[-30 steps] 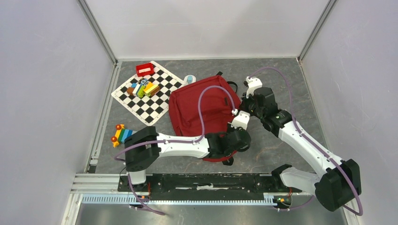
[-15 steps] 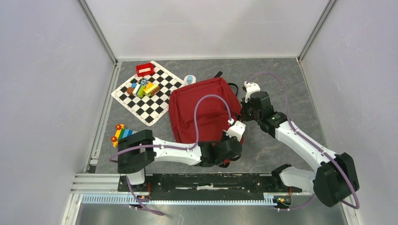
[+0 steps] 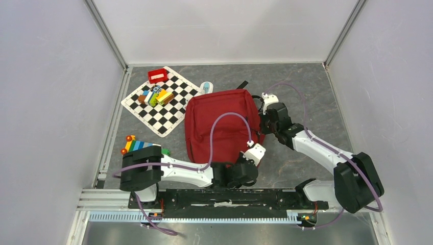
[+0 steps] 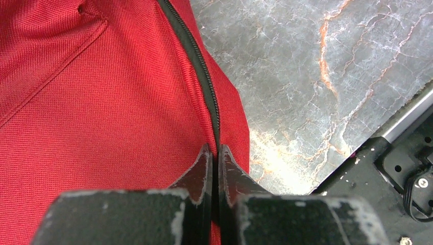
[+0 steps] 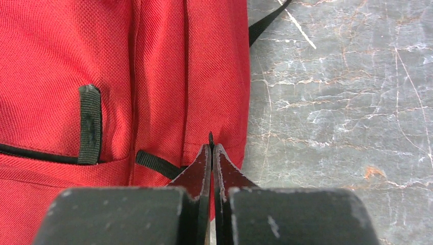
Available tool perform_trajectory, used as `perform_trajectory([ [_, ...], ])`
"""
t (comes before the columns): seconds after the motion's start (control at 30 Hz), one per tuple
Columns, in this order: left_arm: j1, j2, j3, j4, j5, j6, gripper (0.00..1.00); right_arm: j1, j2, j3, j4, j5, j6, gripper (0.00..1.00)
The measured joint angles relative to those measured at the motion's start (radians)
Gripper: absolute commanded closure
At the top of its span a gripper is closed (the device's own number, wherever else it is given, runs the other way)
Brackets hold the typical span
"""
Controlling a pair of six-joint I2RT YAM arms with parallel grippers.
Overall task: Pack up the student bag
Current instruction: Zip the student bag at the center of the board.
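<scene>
The student bag (image 3: 219,120), dark red with black zippers, lies flat in the middle of the table. My left gripper (image 3: 244,164) is at the bag's near right corner. In the left wrist view it (image 4: 215,148) is shut, with the bag's (image 4: 102,102) black zipper seam (image 4: 196,61) running into the slit between the fingers. My right gripper (image 3: 263,125) is at the bag's right edge. In the right wrist view it (image 5: 211,144) is shut on a thin black tab of the bag (image 5: 76,51) that pokes out between the tips.
A checkered mat (image 3: 168,115) lies far left with coloured blocks (image 3: 155,96) on it and a small red box (image 3: 158,75) at its far corner. A coloured toy (image 3: 134,145) sits near the left base. A small white-blue object (image 3: 206,87) lies behind the bag. The black base rail (image 3: 219,196) runs along the near edge of the table.
The left gripper has closed on the bag's near edge. Both arms have drawn back toward their bases, and the bag has shifted slightly nearer.
</scene>
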State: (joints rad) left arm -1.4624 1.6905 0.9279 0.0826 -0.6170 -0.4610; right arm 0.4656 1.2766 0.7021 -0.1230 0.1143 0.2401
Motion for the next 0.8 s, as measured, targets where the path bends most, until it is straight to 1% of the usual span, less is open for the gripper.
perform_trajectory([
  [0.23, -0.017, -0.023, -0.002, -0.009, 0.002, 0.042, 0.98, 0.008, 0.061, 0.0, 0.042, 0.012, -0.001, 1.0],
  [0.37, -0.033, -0.023, 0.016, -0.045, -0.011, 0.074, 0.98, 0.013, 0.099, 0.006, 0.039, 0.023, -0.002, 1.0],
  [0.4, -0.037, -0.021, 0.03, -0.06, -0.014, 0.078, 0.88, 0.014, 0.101, 0.01, 0.031, 0.023, -0.002, 1.0],
  [0.43, -0.039, -0.018, 0.047, -0.077, -0.02, 0.079, 0.65, 0.015, 0.101, 0.016, 0.022, 0.023, -0.003, 0.95],
  [0.47, -0.04, -0.015, 0.068, -0.098, -0.029, 0.079, 0.45, 0.015, 0.099, 0.028, 0.009, 0.022, -0.006, 0.85],
  [0.53, -0.05, -0.014, 0.115, -0.146, -0.027, 0.071, 0.27, 0.011, 0.097, 0.06, -0.007, 0.035, -0.025, 0.57],
  [0.57, -0.065, -0.014, 0.15, -0.172, -0.025, 0.06, 0.16, 0.004, 0.095, 0.083, -0.013, 0.048, -0.033, 0.47],
  [0.6, -0.081, -0.014, 0.182, -0.189, -0.023, 0.054, 0.11, -0.002, 0.091, 0.105, -0.021, 0.056, -0.041, 0.36],
  [0.63, -0.087, -0.016, 0.226, -0.216, -0.015, 0.041, 0.07, -0.01, 0.077, 0.133, -0.033, 0.068, -0.06, 0.29],
  [0.7, -0.085, -0.02, 0.29, -0.246, 0.01, 0.022, 0.01, -0.018, 0.039, 0.161, -0.049, 0.082, -0.074, 0.21],
  [0.8, -0.023, -0.053, 0.343, -0.295, 0.049, -0.02, 0.0, -0.026, -0.037, 0.187, -0.088, 0.096, -0.091, 0.14],
])
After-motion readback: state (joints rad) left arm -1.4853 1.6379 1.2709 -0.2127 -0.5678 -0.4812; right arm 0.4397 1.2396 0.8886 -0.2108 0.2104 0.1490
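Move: The left hand already pinches the bag's zip band, which lies right at its fingertips; the zip slider is about 14 cm ahead of it and 3 cm to its right, roughly level in height. The right hand's shut fingers are at that slider, its pull tab just below their tips. From the right hand, the pocket zip tab lies some 5 cm left and 1 cm ahead, and the side strap loop about 10 cm straight ahead, 7 cm lower. Still pinching the zip band, the left hand draws it back barely 1 cm, then opens wide, comes free and climbs about 10 cm, veering 4 cm right. The right hand, shut at the slider's pull, first pushes down about 2.5 cm, then opens wide and lifts some 10 cm off the bag, going forward 3 cm and tipping its fingers up slightly. ##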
